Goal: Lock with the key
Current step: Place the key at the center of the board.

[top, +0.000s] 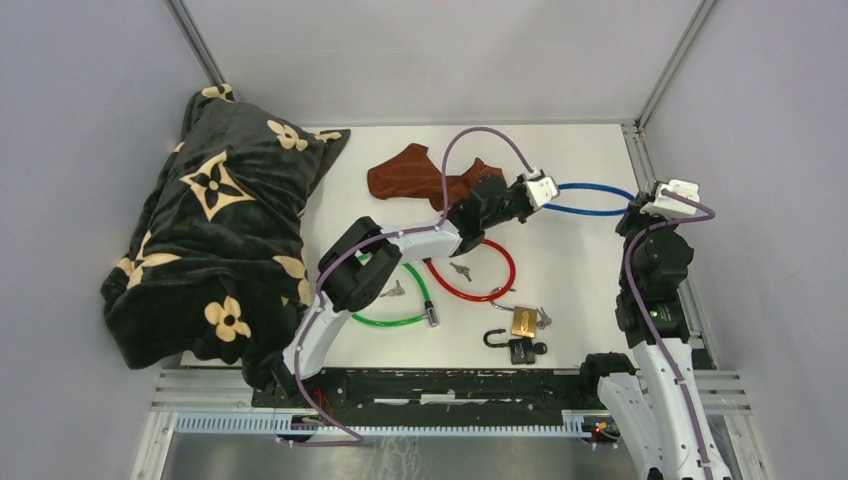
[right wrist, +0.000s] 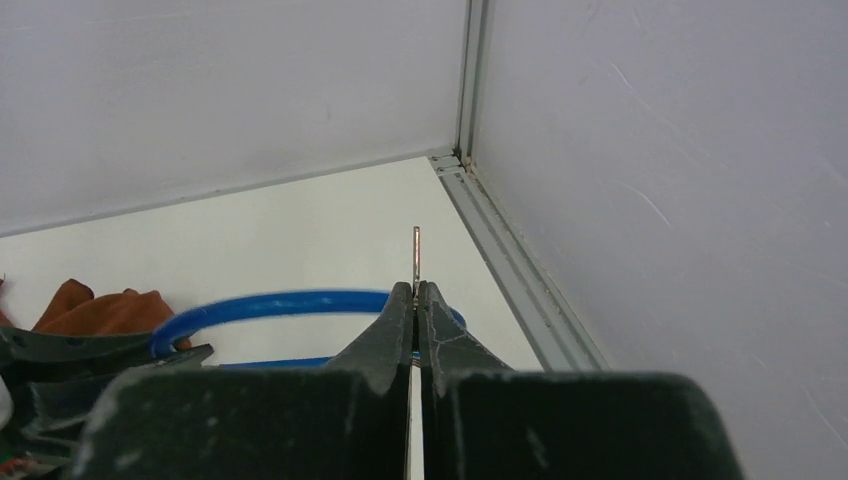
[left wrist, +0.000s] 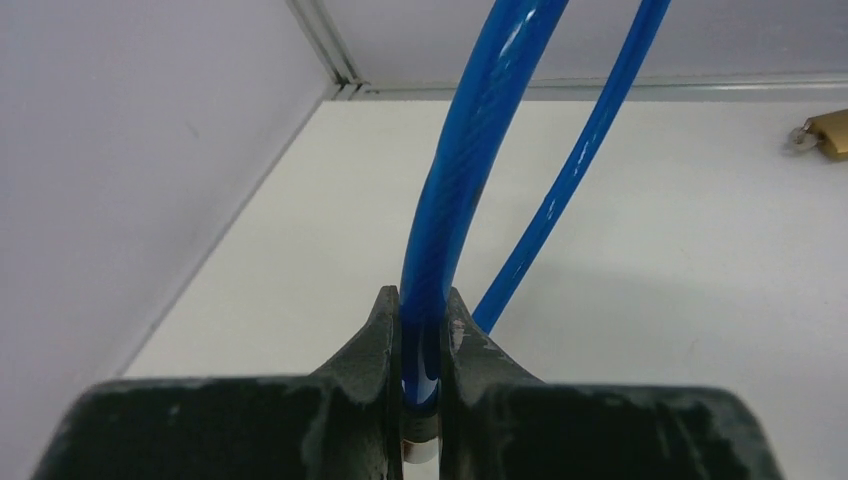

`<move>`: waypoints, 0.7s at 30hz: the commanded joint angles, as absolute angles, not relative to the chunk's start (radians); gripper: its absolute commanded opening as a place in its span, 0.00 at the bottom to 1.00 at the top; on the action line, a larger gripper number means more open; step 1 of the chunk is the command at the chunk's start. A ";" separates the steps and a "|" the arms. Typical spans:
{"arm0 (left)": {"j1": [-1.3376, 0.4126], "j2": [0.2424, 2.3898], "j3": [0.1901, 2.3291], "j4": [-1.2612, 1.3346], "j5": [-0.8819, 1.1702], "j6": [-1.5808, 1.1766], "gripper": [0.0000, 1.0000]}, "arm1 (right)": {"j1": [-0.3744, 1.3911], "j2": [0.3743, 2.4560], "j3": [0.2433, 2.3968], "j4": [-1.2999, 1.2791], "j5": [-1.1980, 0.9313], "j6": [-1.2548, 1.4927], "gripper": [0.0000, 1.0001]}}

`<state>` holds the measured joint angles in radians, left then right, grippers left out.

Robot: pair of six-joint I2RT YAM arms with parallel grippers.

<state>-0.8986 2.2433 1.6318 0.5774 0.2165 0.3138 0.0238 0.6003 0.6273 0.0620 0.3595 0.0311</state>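
Note:
A blue cable lock [top: 592,187] is held looped in the air above the back right of the white table. My left gripper [left wrist: 421,300] is shut on the blue cable [left wrist: 470,150] close to its metal end piece, which sits deep between the fingers. In the top view the left gripper [top: 550,194] is at the loop's left end and the right gripper [top: 638,208] at its right end. My right gripper [right wrist: 415,290] is shut on a thin metal key [right wrist: 416,250], whose blade sticks up past the fingertips, just above the blue cable [right wrist: 270,303]. The keyhole is hidden.
A red cable lock [top: 497,262] and a green cable lock [top: 400,318] lie mid-table, each with keys beside it. A brass padlock [top: 522,320] and a black padlock [top: 515,348] sit near the front. A brown leather piece [top: 405,172] lies at the back, a black blanket [top: 220,230] at the left. The enclosure wall stands close on the right.

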 commanded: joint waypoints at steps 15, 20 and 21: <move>-0.994 2.297 1.534 0.620 0.448 0.743 0.40 | 0.021 0.682 0.702 0.003 0.123 0.008 0.00; -0.994 2.255 1.569 0.314 0.572 0.747 0.65 | 0.021 0.728 0.692 -0.041 0.039 0.041 0.00; -0.994 2.252 1.594 0.239 0.583 0.751 0.72 | 0.021 0.740 0.679 -0.047 0.010 0.052 0.00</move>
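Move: The left hand holds the blue lock by its cable; the bare board spot for it is about 12 cm back, 7 right and 17 below. From that hand the red lock's loop centres 8 back and 15 left, the gold padlock 19 back and 3 left, down on the board. The right hand, shut on the key, has the same spot some 30 cm below, 2 back and 3 left. Left hand sinks about 11 cm, draws back 9 and opens around the blue lock; right carries key leftward. ##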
